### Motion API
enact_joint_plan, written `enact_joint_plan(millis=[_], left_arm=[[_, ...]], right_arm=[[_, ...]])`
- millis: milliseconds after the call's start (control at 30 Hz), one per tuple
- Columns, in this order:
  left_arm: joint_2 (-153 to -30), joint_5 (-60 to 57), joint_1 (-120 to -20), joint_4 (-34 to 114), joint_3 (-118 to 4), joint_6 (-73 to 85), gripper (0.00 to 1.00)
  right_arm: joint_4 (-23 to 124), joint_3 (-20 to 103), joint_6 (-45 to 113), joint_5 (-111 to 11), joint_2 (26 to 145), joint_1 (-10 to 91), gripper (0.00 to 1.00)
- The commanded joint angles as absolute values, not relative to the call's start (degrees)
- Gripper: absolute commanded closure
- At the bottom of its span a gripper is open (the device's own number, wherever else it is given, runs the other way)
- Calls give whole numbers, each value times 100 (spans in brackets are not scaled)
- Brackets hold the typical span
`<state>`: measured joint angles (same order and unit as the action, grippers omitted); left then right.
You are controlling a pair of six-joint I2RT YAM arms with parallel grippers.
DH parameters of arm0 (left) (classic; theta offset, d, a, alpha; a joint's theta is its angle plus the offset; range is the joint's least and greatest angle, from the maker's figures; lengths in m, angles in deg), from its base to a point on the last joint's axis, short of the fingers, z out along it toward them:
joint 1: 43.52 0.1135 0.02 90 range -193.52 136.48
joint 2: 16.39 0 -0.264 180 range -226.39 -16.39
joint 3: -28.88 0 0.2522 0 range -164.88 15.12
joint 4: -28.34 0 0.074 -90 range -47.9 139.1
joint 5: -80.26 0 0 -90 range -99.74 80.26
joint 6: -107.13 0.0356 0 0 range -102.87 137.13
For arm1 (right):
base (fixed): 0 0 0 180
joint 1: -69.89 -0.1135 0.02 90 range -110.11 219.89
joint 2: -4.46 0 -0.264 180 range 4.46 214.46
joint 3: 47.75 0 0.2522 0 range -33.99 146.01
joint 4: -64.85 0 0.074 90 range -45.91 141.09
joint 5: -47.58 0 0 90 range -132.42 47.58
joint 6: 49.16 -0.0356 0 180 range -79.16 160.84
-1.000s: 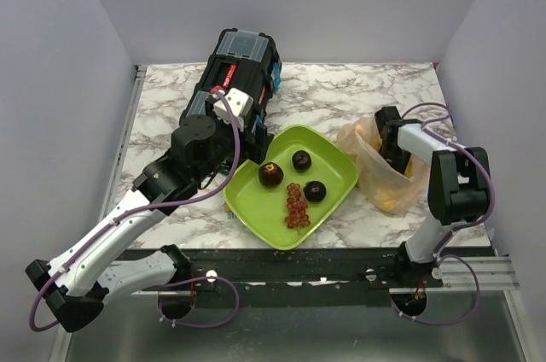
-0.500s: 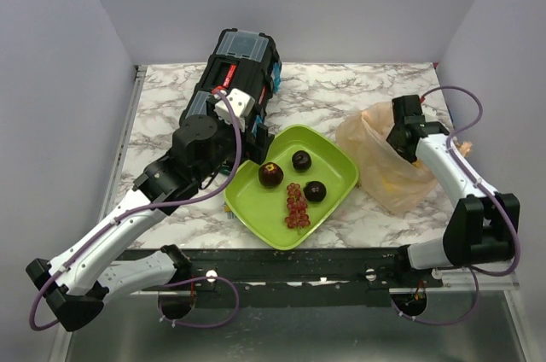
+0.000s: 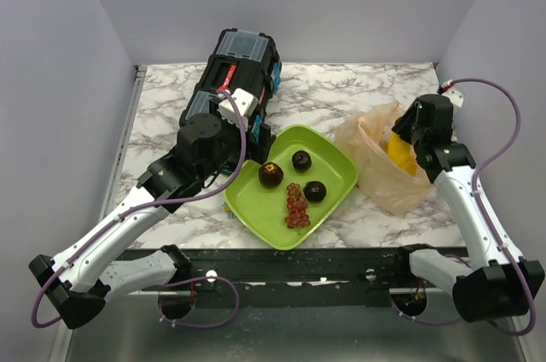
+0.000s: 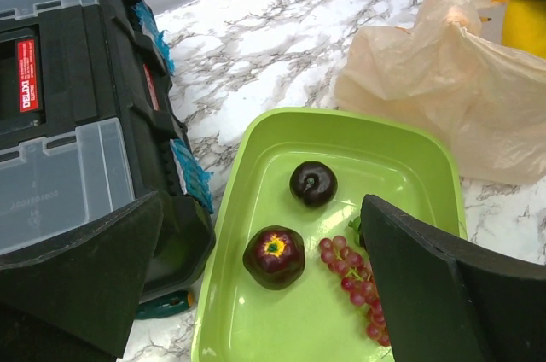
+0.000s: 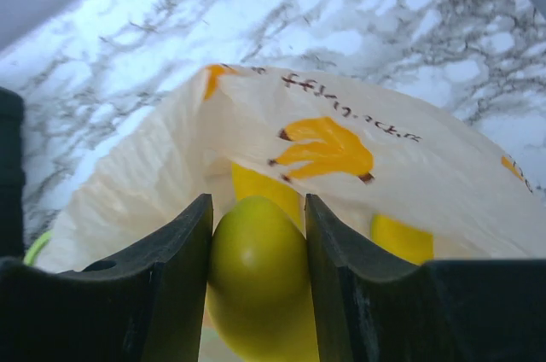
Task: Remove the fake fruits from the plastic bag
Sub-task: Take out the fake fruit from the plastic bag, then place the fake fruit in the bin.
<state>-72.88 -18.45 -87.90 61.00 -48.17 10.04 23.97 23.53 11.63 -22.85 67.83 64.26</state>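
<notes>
My right gripper (image 3: 403,134) is shut on a yellow oval fruit (image 3: 399,150), held just above the mouth of the peach-orange plastic bag (image 3: 375,170). In the right wrist view the fruit (image 5: 258,277) sits pinched between both fingers, over the bag (image 5: 341,136). On the green tray (image 3: 256,213) lie three dark maroon fruits (image 3: 270,175) (image 3: 301,160) (image 3: 315,190) and a red grape bunch (image 3: 296,206). My left gripper (image 4: 260,208) is open and empty above the tray's left part, over a maroon fruit (image 4: 274,256). More yellow shows inside the bag (image 5: 401,238).
A black toolbox (image 3: 239,72) lies at the back left, its near end close beside the tray's left edge and under my left wrist. A small teal object (image 4: 166,302) lies by the toolbox's corner. The enclosure walls stand close to the table's left, back and right edges.
My right gripper has lifted out of the bag and moved back and to the right with the yellow fruit in it. The bag's mouth has shifted. The left arm has barely moved.
</notes>
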Motion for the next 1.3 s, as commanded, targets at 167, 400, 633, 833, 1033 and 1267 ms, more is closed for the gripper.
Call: enact_joint_plan(millis=[167,400,633,833,1033,1267], left_arm=[[-7302,-1880,-8826,5969,-4761,983,1],[-7340,-1747,-8826,5975,-4758,915,1],[-7379,-1694,-8825,5983,-4782,887,2],[-7388,-1706,-8818,6007,-4808,861,2],[-7401,-1837,-8817,6031,-4810,870,2],[-7328,-1985,-8811,5991,-4758,878,1]], right_arm=[[2546,2920,1460,-2982,6312,6424,95],[2479,3401,1544,-3881,6114,6427,95],[2336,4051,1367,-6566,6731,6424,97],[2813,3795,812,-7597,6958,5773,99],[3232,3280,453,-6598,7200,4457,99],[2601,3529,735,-4417,8042,3312,99]])
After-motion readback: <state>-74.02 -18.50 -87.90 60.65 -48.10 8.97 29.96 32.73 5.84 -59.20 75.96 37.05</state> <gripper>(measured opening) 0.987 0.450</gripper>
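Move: The yellow fruit is already in the right hand, over the mouth of the plastic bag, whose middle is some 4 cm back, 1 cm left and 14 cm below. The green tray's middle lies about 31 cm left of this hand, 10 cm back and 21 cm below. In it, the small black fruit is 27 cm left and 2 cm back, and the leafy dark fruit 23 cm left and 12 cm back. From the left hand the tray is 8 cm right, 3 cm back, 32 cm below. The yellow fruit stays pinched between the right hand's fingers as this hand first lifts about 14 cm, up out of the bag's mouth, then sweeps left towards the green tray, some 27 cm in all. Late in the sweep it draws back about 6 cm and sinks again by 9 cm, the hand swinging round counter-clockwise by roughly 55 degrees with its left side tipping up. ##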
